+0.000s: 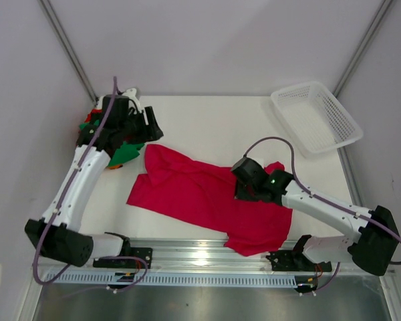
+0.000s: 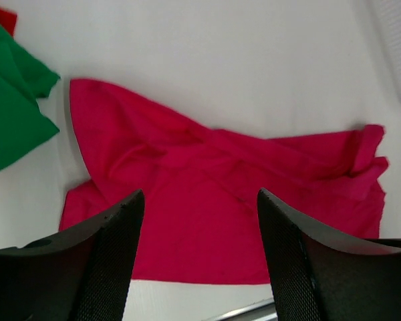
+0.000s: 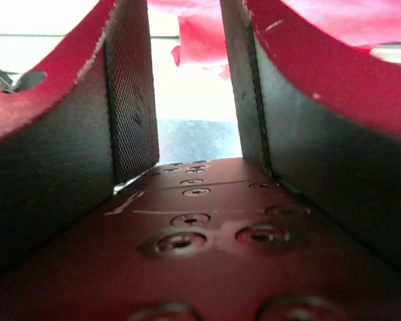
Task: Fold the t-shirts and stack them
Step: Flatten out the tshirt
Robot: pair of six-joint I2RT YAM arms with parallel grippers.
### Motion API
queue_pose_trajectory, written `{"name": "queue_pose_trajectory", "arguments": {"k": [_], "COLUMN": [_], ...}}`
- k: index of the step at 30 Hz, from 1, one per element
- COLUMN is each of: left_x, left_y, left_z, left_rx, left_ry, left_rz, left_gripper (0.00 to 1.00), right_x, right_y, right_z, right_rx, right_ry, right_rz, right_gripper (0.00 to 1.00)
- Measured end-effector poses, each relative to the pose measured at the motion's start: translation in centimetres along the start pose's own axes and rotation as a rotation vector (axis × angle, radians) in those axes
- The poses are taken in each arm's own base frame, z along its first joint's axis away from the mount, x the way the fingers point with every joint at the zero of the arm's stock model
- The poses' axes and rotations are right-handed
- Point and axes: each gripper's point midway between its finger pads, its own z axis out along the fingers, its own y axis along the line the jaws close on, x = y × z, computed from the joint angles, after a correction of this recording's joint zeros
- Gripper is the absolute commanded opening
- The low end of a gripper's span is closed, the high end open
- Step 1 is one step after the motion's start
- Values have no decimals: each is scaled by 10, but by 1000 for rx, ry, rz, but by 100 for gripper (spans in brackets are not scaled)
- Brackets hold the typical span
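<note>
A crimson-red t-shirt [image 1: 200, 197] lies spread and wrinkled across the middle of the table; it also fills the left wrist view [image 2: 207, 200]. My left gripper [image 1: 150, 127] hovers above its far left corner, open, with nothing between the fingers [image 2: 200, 194]. A green t-shirt [image 1: 123, 154] [image 2: 13, 100] lies bunched at the far left, with a bit of red cloth [image 2: 3, 17] behind it. My right gripper [image 1: 246, 190] is low over the crimson shirt's right half. Its jaws stand apart [image 3: 187, 93] with nothing between them, and red cloth [image 3: 200, 40] shows beyond the tips.
A white mesh basket [image 1: 315, 117] stands at the far right corner of the table. The metal rail [image 1: 207, 257] runs along the near edge, close to the shirt's lower hem. The left arm partly covers the pile of shirts at the far left.
</note>
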Motion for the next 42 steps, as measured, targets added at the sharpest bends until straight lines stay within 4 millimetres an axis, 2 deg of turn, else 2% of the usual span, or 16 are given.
{"name": "queue_pose_trajectory", "arguments": {"k": [3,6,9,14,19,21,24,28,33,37,42], "left_x": [30,44,45,43,43,43,43,48,57,57,55], "left_y": [13,16,13,11,11,11,11,13,16,15,14], "left_z": [27,36,37,38,38,38,38,39,40,39,32], "left_rx": [-40,-42,-32,-18,-18,-18,-18,-22,-29,-22,-16], "left_ry": [118,171,175,166,166,166,167,178,202,203,193], "left_rz": [-24,-46,-61,-66,-65,-65,-64,-59,-62,-61,-45], "left_gripper": [70,70,70,70,70,70,70,70,70,70,70], "right_x": [-15,-24,-30,-14,-17,-17,-14,-4,11,17,12], "right_y": [-9,-24,-32,-32,-26,-33,-59,-92,-119,-134,-143], "right_z": [5,12,21,31,21,13,4,-6,-11,-9,-7], "right_rx": [43,102,115,104,90,80,117,209,293,348,384], "right_ry": [-20,-20,-38,-59,-137,-175,-242,-297,-321,-340,-369], "right_rz": [37,131,307,565,809,918,1031,1067,1060,1046,1077], "right_gripper": [40,40,39,39,39,38,39,39,38,38,39]}}
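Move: The right hand hovers about 12 cm above the pink-red t-shirt. The t-shirt's right edge lies some 20 cm to its right and 4 cm back, and the bunched far-right corner about 15 cm right and 7 cm ahead. The left hand hangs high over the far-left corner, roughly 28 cm below it, 3 cm ahead and 1 cm left. From there the stack of shirts is about 16 cm left and 7 cm ahead. No contact is seen: the right hand heads for the t-shirt's right edge, edging forward a little, then back, and sweeping about 14 cm right while sinking 3 to 4 cm. Its gripper turns some 65 degrees clockwise, fingers staying partly open. The left hand, wide open, quickly sinks about 6 cm towards the far-left corner, tips down about 10 degrees, then hovers there. ##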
